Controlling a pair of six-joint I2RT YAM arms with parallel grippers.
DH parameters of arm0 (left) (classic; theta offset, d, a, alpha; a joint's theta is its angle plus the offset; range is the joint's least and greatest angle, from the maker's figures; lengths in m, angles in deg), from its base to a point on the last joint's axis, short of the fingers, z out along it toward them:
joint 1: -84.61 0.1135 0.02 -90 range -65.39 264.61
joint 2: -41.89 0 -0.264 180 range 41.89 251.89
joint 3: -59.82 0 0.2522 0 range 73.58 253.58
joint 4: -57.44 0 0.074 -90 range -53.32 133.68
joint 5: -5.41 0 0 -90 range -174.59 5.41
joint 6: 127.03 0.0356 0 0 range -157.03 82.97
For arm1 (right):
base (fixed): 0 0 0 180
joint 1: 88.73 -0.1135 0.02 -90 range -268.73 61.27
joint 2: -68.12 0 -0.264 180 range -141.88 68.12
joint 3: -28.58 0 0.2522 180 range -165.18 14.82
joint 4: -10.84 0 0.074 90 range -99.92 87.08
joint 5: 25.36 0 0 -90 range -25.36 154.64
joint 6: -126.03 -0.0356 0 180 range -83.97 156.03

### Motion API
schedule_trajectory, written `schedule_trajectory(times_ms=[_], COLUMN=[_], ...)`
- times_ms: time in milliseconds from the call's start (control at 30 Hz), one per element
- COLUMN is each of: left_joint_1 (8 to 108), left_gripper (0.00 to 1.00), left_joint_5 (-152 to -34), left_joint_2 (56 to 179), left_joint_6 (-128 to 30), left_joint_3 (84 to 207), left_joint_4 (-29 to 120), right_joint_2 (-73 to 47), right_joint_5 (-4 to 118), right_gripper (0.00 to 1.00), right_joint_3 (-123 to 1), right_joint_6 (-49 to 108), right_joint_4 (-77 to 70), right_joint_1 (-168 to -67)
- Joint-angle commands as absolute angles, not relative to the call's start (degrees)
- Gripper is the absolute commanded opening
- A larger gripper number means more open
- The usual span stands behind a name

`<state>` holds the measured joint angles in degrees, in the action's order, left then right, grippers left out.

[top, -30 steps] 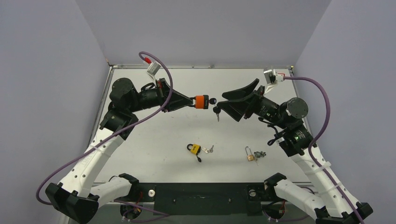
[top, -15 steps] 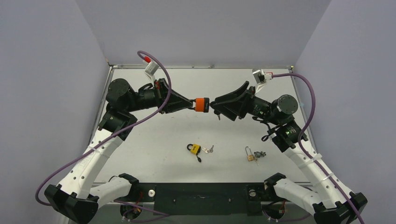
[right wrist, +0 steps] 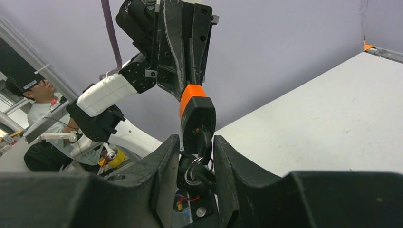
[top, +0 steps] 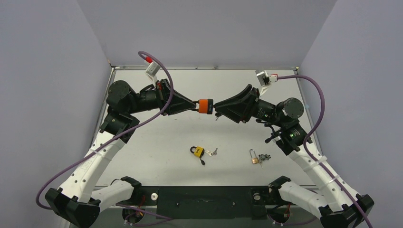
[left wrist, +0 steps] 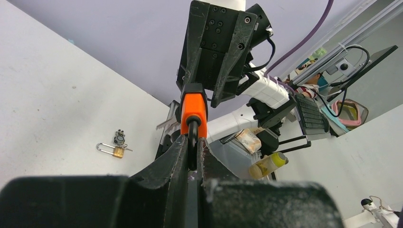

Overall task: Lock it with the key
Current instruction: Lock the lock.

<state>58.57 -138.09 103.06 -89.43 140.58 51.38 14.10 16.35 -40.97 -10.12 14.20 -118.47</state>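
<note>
An orange padlock (top: 206, 105) hangs in the air above the middle of the table. My left gripper (top: 196, 105) is shut on its black shackle (left wrist: 193, 137), seen in the left wrist view rising from between the closed fingers to the orange body (left wrist: 193, 109). A black-headed key (right wrist: 204, 140) sticks out of the padlock's black underside (right wrist: 197, 116), with a key ring (right wrist: 192, 170) dangling from it. My right gripper (right wrist: 196, 138) faces the padlock from the right, its jaws partly apart around the key head. The key lies close to the right finger (right wrist: 225, 156), with a gap on the left.
A yellow padlock with keys (top: 198, 152) lies on the table (top: 142, 142) near the front middle. To its right lies a small brass padlock (top: 255, 158) with a key bunch (top: 266, 156). The same brass padlock (left wrist: 114, 149) shows in the left wrist view.
My right gripper has moved left up to the padlock, and its jaws have narrowed around the key. The left arm and padlock have barely shifted.
</note>
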Motion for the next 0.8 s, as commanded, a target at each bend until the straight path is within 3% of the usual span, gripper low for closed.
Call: schedule_trajectory(times_ms=[0, 233, 767], left_joint_1=[59.0, 59.0, 63.2], left_gripper=[0.00, 0.00, 0.00], left_joint_5=[-138.5, -138.4, -141.0], left_joint_2=[102.2, 101.9, 100.6], left_joint_6=[-90.4, -89.9, -87.5], left_joint_3=[143.0, 142.7, 143.6], left_joint_4=[57.4, 56.8, 52.4], right_joint_2=[13.7, 13.2, 16.6], right_joint_5=[15.3, 15.4, 14.2], right_gripper=[0.27, 0.00, 0.00], right_joint_3=[-41.5, -41.9, -38.0], right_joint_6=[-10.0, -10.0, -11.0], right_joint_4=[17.7, 17.6, 18.1], right_joint_1=[-119.0, -119.3, -114.5])
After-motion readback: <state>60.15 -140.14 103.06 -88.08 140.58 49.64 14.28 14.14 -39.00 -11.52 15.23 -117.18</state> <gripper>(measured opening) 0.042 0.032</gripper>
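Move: The key's black head, at the keyhole of the orange padlock, sits between the right hand's part-open fingers, about 2 cm left of its point and level in height and reach. The padlock's middle is some 4 cm to that hand's left and 1 cm farther out; the second key hangs about 4 cm below and 1 cm left, neither ahead nor back. From the left hand, which holds the shackle, the key head is about 6 cm to the right, level otherwise. The right hand stays almost in place while its part-open fingers shut and pinch the key head, then, keeping that grip, sinks about 1 cm and eases roughly half a centimetre to the right, drawing the key back from the padlock's face with hardly any wrist turn. The left hand keeps its grip on the shackle and shifts about half a centimetre left, away from the key, sinking a little towards the end. ##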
